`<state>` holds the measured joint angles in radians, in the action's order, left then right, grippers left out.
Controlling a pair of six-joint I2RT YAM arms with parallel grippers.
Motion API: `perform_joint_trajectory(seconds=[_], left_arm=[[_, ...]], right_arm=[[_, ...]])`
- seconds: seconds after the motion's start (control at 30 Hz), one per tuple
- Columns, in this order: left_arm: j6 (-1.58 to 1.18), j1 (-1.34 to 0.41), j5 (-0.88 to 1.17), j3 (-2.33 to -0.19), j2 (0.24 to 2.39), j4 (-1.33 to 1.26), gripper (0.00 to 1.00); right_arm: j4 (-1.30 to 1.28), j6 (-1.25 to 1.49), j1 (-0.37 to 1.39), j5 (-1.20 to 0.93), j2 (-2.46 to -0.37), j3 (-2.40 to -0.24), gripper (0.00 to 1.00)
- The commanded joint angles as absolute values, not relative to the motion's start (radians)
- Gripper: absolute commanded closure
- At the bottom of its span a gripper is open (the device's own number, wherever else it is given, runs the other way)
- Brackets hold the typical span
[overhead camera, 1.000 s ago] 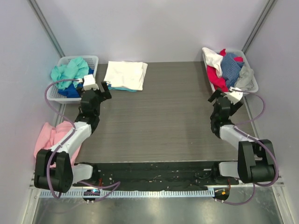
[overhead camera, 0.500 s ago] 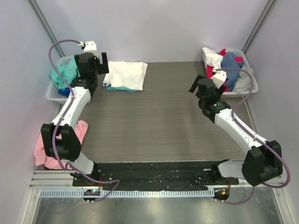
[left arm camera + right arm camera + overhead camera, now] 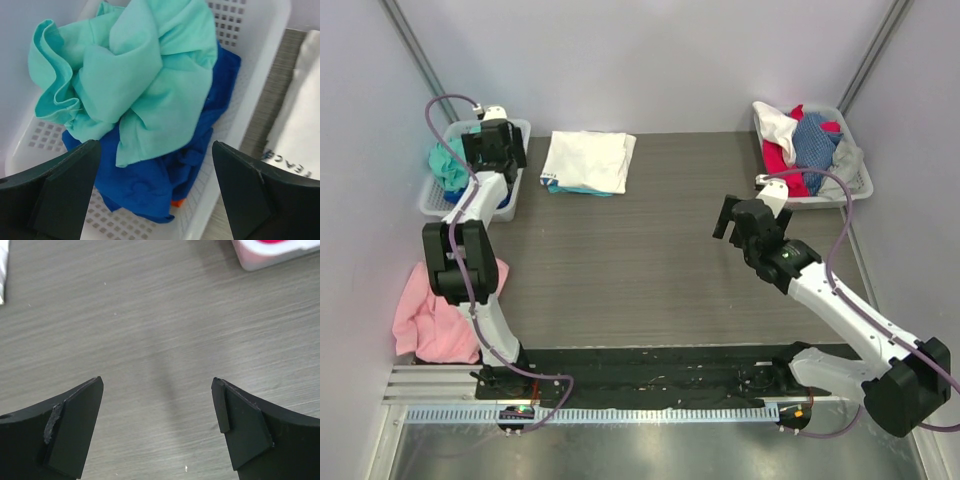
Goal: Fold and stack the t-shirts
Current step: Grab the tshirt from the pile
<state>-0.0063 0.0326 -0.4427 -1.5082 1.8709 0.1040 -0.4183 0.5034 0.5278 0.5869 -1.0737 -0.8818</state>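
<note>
A crumpled mint-green t-shirt [image 3: 135,70] lies on top of a royal blue t-shirt [image 3: 150,175] in the white lattice basket [image 3: 260,60] at the far left [image 3: 523,125]. My left gripper [image 3: 492,158] hovers over that basket, open [image 3: 155,145], touching neither tee. A folded white t-shirt [image 3: 588,160] lies on the table's far side, a teal layer showing under its near edge. My right gripper [image 3: 738,218] hangs open [image 3: 157,382] over bare dark table, right of centre, with nothing between its fingers.
The far-right basket [image 3: 865,185] holds a heap of white, red, blue and grey tees [image 3: 800,145]; its corner [image 3: 270,255] shows in the right wrist view. A pink cloth [image 3: 435,310] lies over the table's left edge. Grey walls close in both sides.
The left arm swung up and left from the table's left side to above the left basket. The right arm moved away from the right basket toward the table's middle. Both grippers stayed open.
</note>
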Motion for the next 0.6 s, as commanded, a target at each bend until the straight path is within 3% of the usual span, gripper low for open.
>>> perform_joint_trajectory(seconds=[0.0,0.57], left_arm=[[0.014,0.067,-0.457,-1.563,1.923,0.006,0.00],[0.006,0.155,-0.480,-1.643,2.042,-0.087,0.00]], right_arm=[[-0.440,0.517,0.537,0.551,-1.065,-0.867,0.00],[-0.362,0.468,0.538,0.485,-1.212,-0.907,0.00]])
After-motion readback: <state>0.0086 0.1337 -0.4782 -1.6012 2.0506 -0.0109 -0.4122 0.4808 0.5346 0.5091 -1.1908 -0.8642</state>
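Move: The mint t-shirt bunched on top in the left basket lies about 7 cm to the left hand's left, 6 cm ahead and 8 cm below. The blue t-shirt under it is about 3 cm left, level fore and aft, 11 cm down; the folded stack is some 23 cm right and 4 cm ahead, 14 cm down. From the right hand the mint t-shirt lies roughly 69 cm left and 27 cm ahead, 9 cm below. The open left hand moves 6 cm left, forward and down into the mint t-shirt; the right sinks 5 cm. ##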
